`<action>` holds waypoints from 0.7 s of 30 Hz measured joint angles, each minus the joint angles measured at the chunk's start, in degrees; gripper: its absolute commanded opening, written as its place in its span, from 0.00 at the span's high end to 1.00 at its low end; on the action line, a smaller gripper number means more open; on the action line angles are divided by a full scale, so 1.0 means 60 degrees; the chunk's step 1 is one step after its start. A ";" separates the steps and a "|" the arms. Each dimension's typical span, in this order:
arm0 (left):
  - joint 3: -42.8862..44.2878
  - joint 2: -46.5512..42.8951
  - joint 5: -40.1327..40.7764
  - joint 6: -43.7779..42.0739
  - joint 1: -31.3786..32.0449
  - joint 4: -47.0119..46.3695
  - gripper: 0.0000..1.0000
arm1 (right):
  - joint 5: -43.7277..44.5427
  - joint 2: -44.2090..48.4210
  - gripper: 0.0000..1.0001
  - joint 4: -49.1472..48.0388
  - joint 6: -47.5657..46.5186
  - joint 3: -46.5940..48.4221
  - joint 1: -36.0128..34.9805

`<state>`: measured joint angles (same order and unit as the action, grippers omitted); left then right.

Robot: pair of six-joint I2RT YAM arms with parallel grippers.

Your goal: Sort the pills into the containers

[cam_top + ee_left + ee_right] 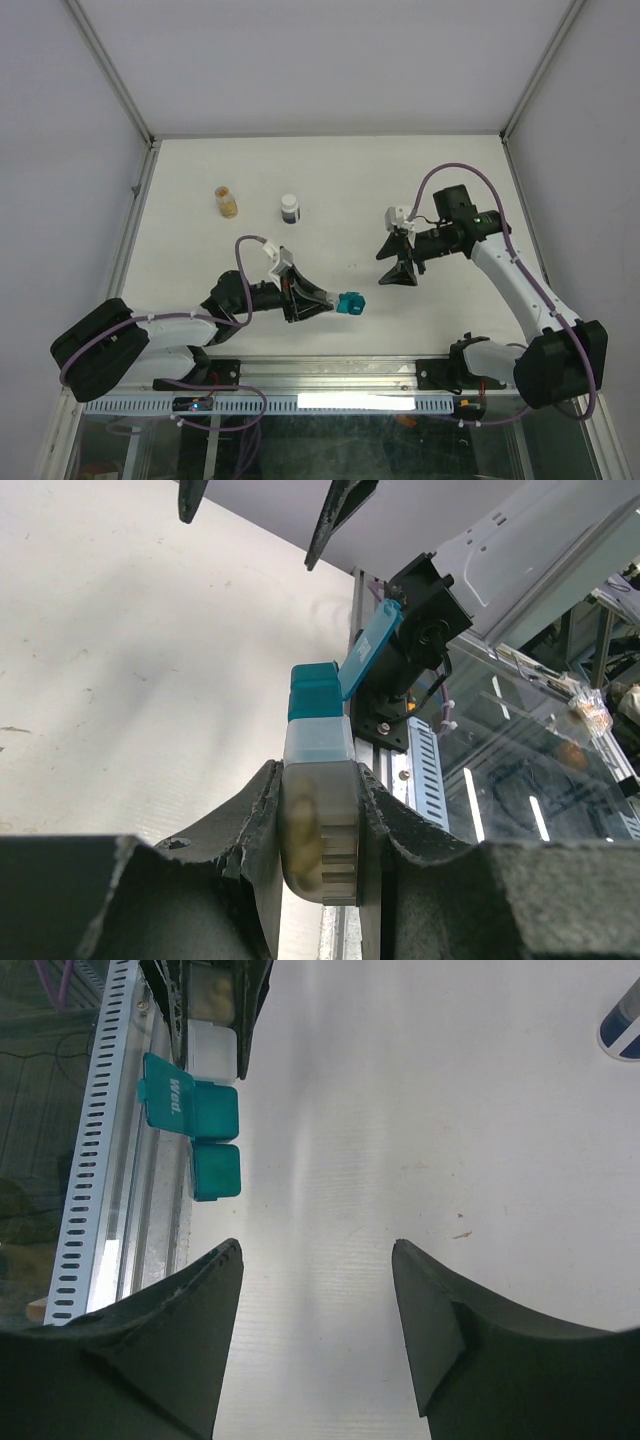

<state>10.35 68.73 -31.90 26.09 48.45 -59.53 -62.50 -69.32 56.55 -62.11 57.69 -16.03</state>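
My left gripper is shut on a small grey translucent container with something yellowish inside, held well above the table near its front edge. A teal-blue container sticks out past the fingertips, its lid flipped open. In the right wrist view the teal container and the pale grey one show end to end. My right gripper is open and empty, above the table to the right of the teal container and pointing toward it. No loose pills are visible.
A small amber bottle and a dark bottle with a white cap stand at mid table, back left. The slotted metal rail of the table's front edge runs just beside the held containers.
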 measured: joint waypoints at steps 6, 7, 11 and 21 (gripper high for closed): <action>0.0204 0.0361 0.0266 0.0554 -0.0011 0.0109 1.00 | 0.0095 0.0404 0.35 -0.0335 0.0175 -0.0259 0.0004; 0.0280 0.0481 0.0310 0.0619 -0.0011 0.0168 1.00 | 0.0171 0.0433 0.35 -0.0532 0.0372 -0.0302 0.0011; 0.1144 0.2171 0.0379 0.2193 -0.0576 0.0087 1.00 | 0.0656 0.0390 0.35 -0.1253 0.1239 -0.0346 0.0186; 0.2994 0.5665 0.0503 0.4896 -0.1672 0.0197 0.94 | 0.1330 -0.0168 0.35 -0.1942 0.2382 -0.0346 0.1096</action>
<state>28.32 102.72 -28.88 55.46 38.41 -58.35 -54.52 -70.32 44.91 -47.81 55.61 -9.45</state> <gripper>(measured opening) 0.281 0.654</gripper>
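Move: The pill organizer is already gripped by its clear end in the left hand and sticks out to the right, its middle about 5 cm right of that hand, level with it; its Wed. lid already stands open. The white bottle stands roughly 31 cm ahead of the left hand, 12 cm to its left and 11 cm below. From the empty right hand, the organizer is about 12 cm left, 9 cm back and a few centimetres below. The pill organizer, still pinched in the left fingers, is carried forward about 11 cm and lowered some 8 cm over the open table, the wrist rolling its top forward by about 40 degrees and swinging slightly counter-clockwise. The right hand, fingers open and touching nothing, eases forward some 5 cm and a little right, turning clockwise. ##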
